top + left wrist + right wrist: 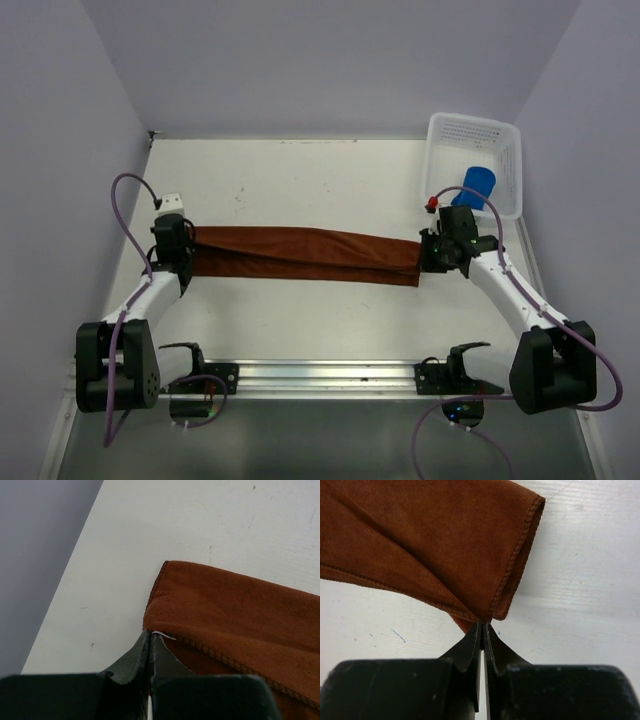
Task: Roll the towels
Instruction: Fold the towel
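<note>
The rust-brown towel lies folded lengthwise, stretched in a long band across the middle of the table. My left gripper is shut on its left end; the left wrist view shows the jaws pinching the towel's edge by its white tag. My right gripper is shut on the right end; in the right wrist view the jaws clamp the folded corner. The royal blue towel sits rolled inside the white basket.
The white perforated basket stands at the back right, just behind my right arm. Purple walls close in the table on the left, back and right. A metal rail runs along the near edge.
</note>
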Motion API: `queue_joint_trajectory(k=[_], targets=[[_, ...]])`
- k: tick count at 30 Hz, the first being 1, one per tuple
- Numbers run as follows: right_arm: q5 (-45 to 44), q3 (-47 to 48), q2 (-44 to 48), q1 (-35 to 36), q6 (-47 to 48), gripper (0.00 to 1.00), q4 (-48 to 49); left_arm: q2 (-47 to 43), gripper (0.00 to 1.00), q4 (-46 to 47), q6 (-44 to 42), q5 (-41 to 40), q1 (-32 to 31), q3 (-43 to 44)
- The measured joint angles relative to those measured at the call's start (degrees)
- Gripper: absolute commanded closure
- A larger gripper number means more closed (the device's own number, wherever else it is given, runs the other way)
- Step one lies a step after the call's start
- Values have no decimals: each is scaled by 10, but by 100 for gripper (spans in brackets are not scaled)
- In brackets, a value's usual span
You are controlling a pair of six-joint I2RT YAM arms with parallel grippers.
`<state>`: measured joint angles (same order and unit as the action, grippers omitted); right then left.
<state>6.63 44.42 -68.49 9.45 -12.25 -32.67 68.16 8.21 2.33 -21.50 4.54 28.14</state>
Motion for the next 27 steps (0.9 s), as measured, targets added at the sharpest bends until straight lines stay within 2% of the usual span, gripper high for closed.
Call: queue_joint_trajectory(k=[3, 5, 8, 23, 26, 27], targets=[[-11, 0, -5, 7, -1, 85, -6, 0, 100, -2, 0, -7, -5, 0], [-18, 0, -7, 8, -4, 70, -11, 0, 100, -2, -2, -12, -6, 0], [-28, 0, -7, 8, -7, 57, -16, -1, 100, -2, -7, -16, -13, 0], [-31, 12, -15, 8, -19, 53, -29, -3, 100, -6, -37, -69, -65, 0], [-30, 28, -33, 8, -23, 53, -26, -3, 92, -6, -40, -89, -72, 0], [-30, 31, -39, 8, -24, 53, -24, -3, 83, -6, -40, -95, -74, 0]])
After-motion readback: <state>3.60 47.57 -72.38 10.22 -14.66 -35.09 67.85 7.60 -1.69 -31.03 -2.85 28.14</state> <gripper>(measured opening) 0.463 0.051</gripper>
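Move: The right fingers pinch the towel's upper layer near its right end; the lower layer's near right corner lies about 2 cm back and 3 cm below. From this hand the far right corner is some 7 cm ahead and 1 cm right, the blue roll about 16 cm ahead and 11 cm right. The left hand still holds the layer's other end, the lower near left corner roughly 5 cm back, straight below by about 3 cm. The right fingers let go of the towel's corner, opening to nearly half while the hand eases back and down about 1 cm each; it then turns forward again some 1.5 cm over the towel's end, rising slightly. The left hand keeps its pinch and drags its end of the towel about 1.5 cm to the right, rolling under 10 degrees with its left side coming up. ##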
